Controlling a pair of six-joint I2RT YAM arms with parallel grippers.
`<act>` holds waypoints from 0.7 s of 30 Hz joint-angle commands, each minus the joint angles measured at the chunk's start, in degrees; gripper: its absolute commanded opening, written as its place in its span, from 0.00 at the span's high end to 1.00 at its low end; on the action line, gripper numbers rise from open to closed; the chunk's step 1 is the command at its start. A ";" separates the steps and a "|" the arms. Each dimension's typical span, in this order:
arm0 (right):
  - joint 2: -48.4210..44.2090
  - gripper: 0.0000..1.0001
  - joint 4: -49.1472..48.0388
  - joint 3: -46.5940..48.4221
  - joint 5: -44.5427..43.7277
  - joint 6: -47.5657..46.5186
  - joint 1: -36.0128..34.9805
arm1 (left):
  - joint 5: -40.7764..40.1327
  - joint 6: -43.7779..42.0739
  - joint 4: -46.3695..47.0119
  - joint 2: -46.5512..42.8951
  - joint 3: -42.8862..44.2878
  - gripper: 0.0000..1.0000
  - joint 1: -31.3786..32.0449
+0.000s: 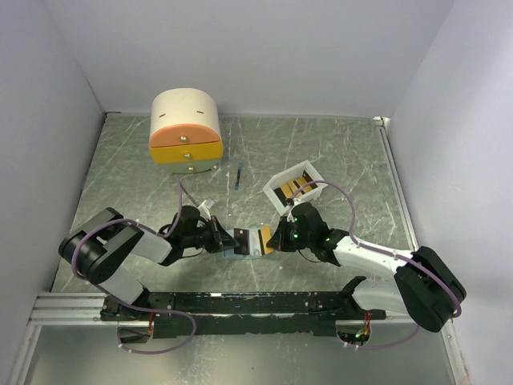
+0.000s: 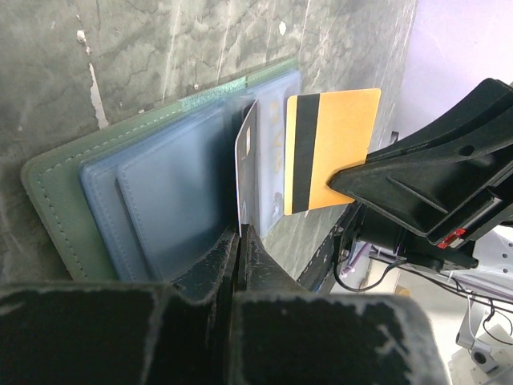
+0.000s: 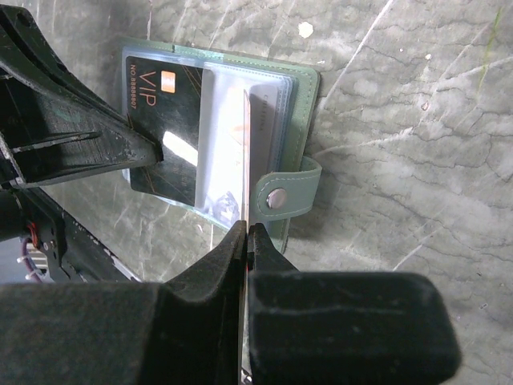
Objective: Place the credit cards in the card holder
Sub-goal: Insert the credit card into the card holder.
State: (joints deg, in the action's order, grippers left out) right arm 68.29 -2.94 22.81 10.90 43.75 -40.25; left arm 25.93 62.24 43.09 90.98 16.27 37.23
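Observation:
The card holder (image 1: pixel 245 252) lies open on the table between both arms, pale green with clear sleeves (image 2: pixel 56 196) and a snap strap (image 3: pixel 286 197). My left gripper (image 2: pixel 241 233) is shut on the black credit card (image 3: pixel 172 128), which stands on edge over the holder's sleeves and shows edge-on (image 2: pixel 245 156) in the left wrist view. My right gripper (image 3: pixel 247 231) is shut on the gold-yellow credit card (image 2: pixel 333 148), also held on edge just beside the holder's open side. In the top view the left gripper (image 1: pixel 223 239) and right gripper (image 1: pixel 276 238) face each other, cards clearly apart.
A white tray (image 1: pixel 272 188) holding more cards stands behind the right gripper. A cream-and-orange drawer box (image 1: pixel 186 132) sits at the back left, and a thin blue stick (image 1: pixel 240 175) lies between them. A black rail (image 1: pixel 240 303) runs along the near edge.

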 commanded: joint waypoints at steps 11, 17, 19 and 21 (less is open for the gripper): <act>-0.67 1.00 4.00 1.47 -2.63 -1.48 -0.17 | -3.02 -3.45 -10.17 -1.51 2.61 0.70 1.60; -4.33 1.00 9.69 4.75 -4.72 -2.60 -0.17 | -7.81 -7.83 -22.20 -6.29 6.39 0.57 1.79; -4.94 1.00 10.33 5.18 -5.08 -2.78 -0.13 | -9.86 -8.33 -25.10 -8.33 6.71 0.56 1.81; -4.74 1.00 10.73 5.45 -5.44 -3.03 -0.19 | -11.55 -9.08 -27.85 -9.81 7.55 0.54 1.85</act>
State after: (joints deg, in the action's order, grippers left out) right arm 64.27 4.89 26.41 7.77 42.17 -40.25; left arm 20.05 56.77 24.86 84.03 22.06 38.85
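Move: The left fingers already pinch the left long edge of the black VIP card, whose middle lies about 3 cm to their right, level fore and aft and 1 cm lower. The open card holder under it is centred some 3 cm right of the left hand and 2 cm below. The right hand holds the orange card, its middle about 2 cm left and 1 cm ahead. From the right hand the holder is centred roughly 7 cm left and 3 cm below, the card tray 17 cm ahead and 7 cm right. Keep the left gripper almost still at the black card's outer edge while you open its fingers to just under half and let go of the card, then ease it up and forward about 1 cm with a slight roll, left side rising. Late on, lift the right gripper some 2 cm and draw it about 1 cm right, still pinching the orange card clear of the holder. ##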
